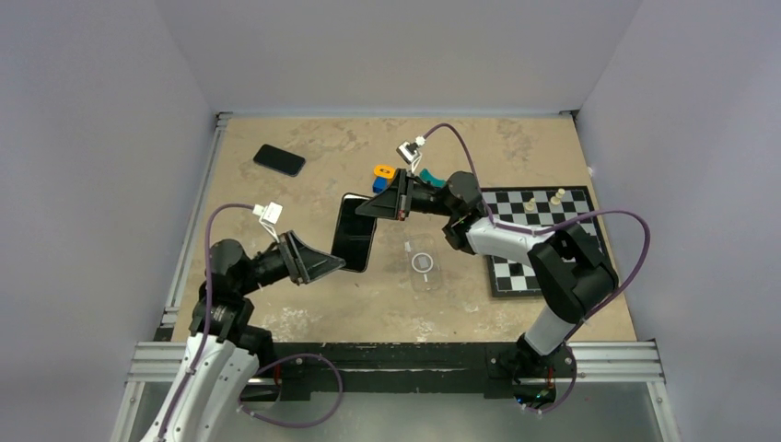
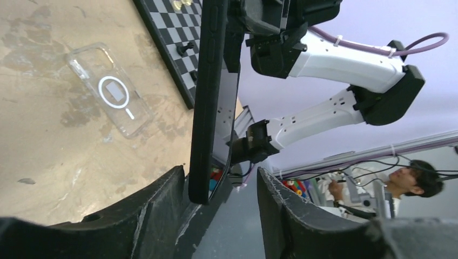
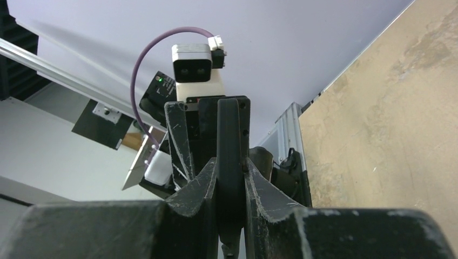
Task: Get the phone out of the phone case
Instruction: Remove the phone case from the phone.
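The black phone [image 1: 355,232] hangs above the table, seen edge-on in the left wrist view [image 2: 208,97]. My right gripper [image 1: 378,206] is shut on its far end, both fingers pressed on the phone's faces [image 3: 230,156]. My left gripper [image 2: 221,178] is open around the near end. The phone rests against one finger [image 2: 162,199], and a wide gap separates it from the other finger [image 2: 281,199]. The clear phone case [image 1: 424,265] lies flat on the table with nothing in it, to the right of the phone [image 2: 110,89].
A second black phone [image 1: 279,159] lies at the back left. A chessboard [image 1: 539,239] with a few pieces covers the right side, under the right arm. Small orange and blue toys [image 1: 382,175] sit behind the right gripper.
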Robot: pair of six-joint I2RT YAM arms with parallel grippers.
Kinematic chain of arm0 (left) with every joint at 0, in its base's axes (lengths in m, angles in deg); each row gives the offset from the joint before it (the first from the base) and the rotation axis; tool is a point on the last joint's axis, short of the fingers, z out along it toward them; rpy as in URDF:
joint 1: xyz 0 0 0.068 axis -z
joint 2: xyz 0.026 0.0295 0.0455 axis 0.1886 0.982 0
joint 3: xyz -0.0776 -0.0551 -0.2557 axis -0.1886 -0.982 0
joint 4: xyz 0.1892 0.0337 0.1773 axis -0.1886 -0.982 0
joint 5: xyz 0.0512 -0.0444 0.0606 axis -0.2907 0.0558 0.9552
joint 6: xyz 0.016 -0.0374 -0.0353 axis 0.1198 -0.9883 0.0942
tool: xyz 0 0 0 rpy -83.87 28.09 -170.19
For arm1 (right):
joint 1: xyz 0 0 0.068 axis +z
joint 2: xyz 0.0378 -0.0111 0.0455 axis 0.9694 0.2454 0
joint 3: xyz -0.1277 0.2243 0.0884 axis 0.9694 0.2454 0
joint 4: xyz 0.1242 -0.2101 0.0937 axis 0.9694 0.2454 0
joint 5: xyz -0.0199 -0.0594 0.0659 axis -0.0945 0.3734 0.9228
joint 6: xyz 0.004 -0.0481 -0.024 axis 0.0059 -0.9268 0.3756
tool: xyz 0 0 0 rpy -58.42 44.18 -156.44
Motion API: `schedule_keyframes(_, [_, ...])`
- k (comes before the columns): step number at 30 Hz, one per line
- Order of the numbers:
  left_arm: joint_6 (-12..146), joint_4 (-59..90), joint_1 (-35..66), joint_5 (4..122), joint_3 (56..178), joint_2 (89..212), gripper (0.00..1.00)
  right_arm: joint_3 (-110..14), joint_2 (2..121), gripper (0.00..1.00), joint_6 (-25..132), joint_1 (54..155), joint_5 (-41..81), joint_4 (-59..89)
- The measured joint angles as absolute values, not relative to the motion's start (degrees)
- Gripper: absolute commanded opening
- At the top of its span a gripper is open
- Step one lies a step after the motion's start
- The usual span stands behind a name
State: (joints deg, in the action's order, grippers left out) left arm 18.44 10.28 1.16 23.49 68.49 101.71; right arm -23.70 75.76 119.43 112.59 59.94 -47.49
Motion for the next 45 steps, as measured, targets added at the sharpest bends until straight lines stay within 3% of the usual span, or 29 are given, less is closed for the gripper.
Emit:
schedule_keyframes(9, [27.21,-2.24,1.16,24.39,71.64,100.33,0.45,-23.83,75.76,0.0,121.42,111.8,62.11,-47.46])
schedule_keyframes(12, [29.28,-3.53,1.16,23.43,72.14,101.4,0.38,-24.38,75.76,0.0,121.95,111.37,62.67,-47.09])
schedule_keyframes(19, [32.26,-3.4,1.16,21.04,75.42,104.66,0.34,-25.67,75.76,0.0,123.04,111.23,63.72,-46.66])
schedule_keyframes(28, [32.19,-0.06,1.2,17.15,75.73,109.18,0.09,-25.91,75.76,0.0,123.67,110.91,64.86,-47.53])
schedule_keyframes(33, [32.06,1.91,1.2,16.3,75.73,109.23,0.0,-26.83,75.8,0.0,125.01,110.86,65.47,-49.23])
schedule_keyframes(45, [28.8,10.72,1.2,16.96,73.37,105.49,0.0,-30.7,80.17,0.0,132.7,110.75,67.42,-56.69])
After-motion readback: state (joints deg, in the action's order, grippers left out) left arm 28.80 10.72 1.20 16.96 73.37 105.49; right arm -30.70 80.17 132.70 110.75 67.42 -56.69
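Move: Some 6 cm ahead and 3 cm to the right of the left hand lies the middle of the cased phone, about level; its near end already sits between the open left fingers. From the right hand, still gripping the phone, that middle is about 5 cm back, 2 cm left and slightly below. On the table, roughly 25 cm down, the empty clear case lies 10 cm ahead and 18 cm right of the left hand. The blue block is 22 cm ahead of the right hand and about 1 cm to its right, some 28 cm lower. Regripping the near end of the held phone, the left hand eases back about 1 cm, dips and recovers, and closes its open fingers until they pinch that end. The right hand keeps its hold throughout and rises about 3.5 cm, turning slightly counter-clockwise; the left hand, once closed, follows up by some 2 cm, its wrist tilting about 10 degrees. ##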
